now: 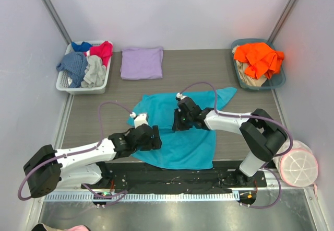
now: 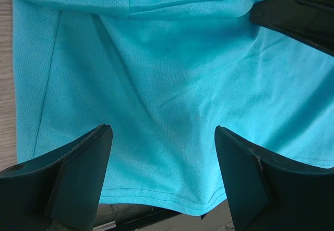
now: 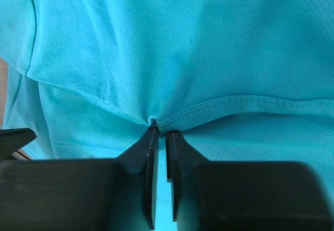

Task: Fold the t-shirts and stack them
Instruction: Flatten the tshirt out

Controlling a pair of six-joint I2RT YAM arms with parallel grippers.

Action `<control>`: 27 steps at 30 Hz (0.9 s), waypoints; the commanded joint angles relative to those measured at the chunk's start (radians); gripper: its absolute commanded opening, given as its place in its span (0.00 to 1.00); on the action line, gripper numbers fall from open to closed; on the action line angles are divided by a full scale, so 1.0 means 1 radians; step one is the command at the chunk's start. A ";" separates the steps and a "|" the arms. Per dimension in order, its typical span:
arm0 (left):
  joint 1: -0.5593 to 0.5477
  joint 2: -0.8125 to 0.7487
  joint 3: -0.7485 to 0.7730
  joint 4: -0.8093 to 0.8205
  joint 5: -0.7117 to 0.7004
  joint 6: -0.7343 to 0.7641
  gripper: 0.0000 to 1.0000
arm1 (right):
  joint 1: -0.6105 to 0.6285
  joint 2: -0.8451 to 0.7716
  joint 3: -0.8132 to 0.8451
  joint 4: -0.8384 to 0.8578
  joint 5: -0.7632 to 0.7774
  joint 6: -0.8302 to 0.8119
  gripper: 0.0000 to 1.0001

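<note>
The teal t-shirt [image 1: 180,145] lies spread across the middle of the table, one sleeve reaching toward the back right. My left gripper [image 1: 157,137] hovers at its near left edge; in the left wrist view its fingers [image 2: 88,163] stand wide apart over the stitched hem of the teal cloth [image 2: 167,74], holding nothing. My right gripper [image 1: 178,122] is at the shirt's middle. The right wrist view shows it [image 3: 160,130] shut on a stitched fold of the teal fabric [image 3: 182,48], which puckers at the tips. The lavender t-shirt [image 1: 141,62] lies folded at the back.
A white basket [image 1: 82,90] at the back left holds red, blue and grey garments. At the back right a teal bin [image 1: 277,82] carries an orange garment [image 1: 258,58]. A round white object [image 1: 298,168] sits off the table's near right corner.
</note>
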 commanded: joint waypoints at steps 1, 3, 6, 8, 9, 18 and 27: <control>0.002 -0.032 -0.012 0.009 -0.029 -0.010 0.84 | 0.007 0.018 0.042 0.038 -0.002 0.011 0.01; 0.000 -0.035 -0.018 0.006 -0.031 -0.012 0.84 | 0.010 0.019 0.046 0.029 0.004 0.012 0.01; 0.002 -0.047 -0.029 0.003 -0.033 -0.018 0.84 | 0.017 0.002 0.063 0.014 0.007 0.009 0.01; 0.002 -0.055 -0.038 0.004 -0.033 -0.024 0.84 | 0.017 -0.010 0.086 -0.002 0.012 0.005 0.01; 0.002 -0.055 -0.041 0.003 -0.033 -0.026 0.84 | 0.017 -0.013 0.109 -0.012 0.017 0.000 0.01; 0.002 -0.083 -0.046 -0.013 -0.029 -0.032 0.83 | -0.005 0.093 0.369 -0.071 0.115 -0.080 0.01; 0.002 -0.133 -0.046 -0.062 -0.025 -0.041 0.81 | -0.195 0.497 0.984 -0.221 0.240 -0.239 0.01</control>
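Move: Right between the right fingertips, barely a centimetre below the hand point, is the hem of the teal t-shirt's folded-back flap. From there the shirt's far edge is some 18 cm ahead; its loose far-right corner sticks out about 19 cm ahead and 26 cm to the right. The folded purple cloth lies roughly 34 cm ahead and 16 cm left. From the left hand, the flap hem is about 7 cm ahead, 9 cm right and 3 cm lower. Closing the last bit on the flap's hem, the right fingers pinch it shut near the table, hardly shifting at first. The hand then lifts the hem about 9 cm and sweeps it forward some 17 cm, ever faster and a little to the left, towards the purple cloth, the fingers tilting up to point more forward. ##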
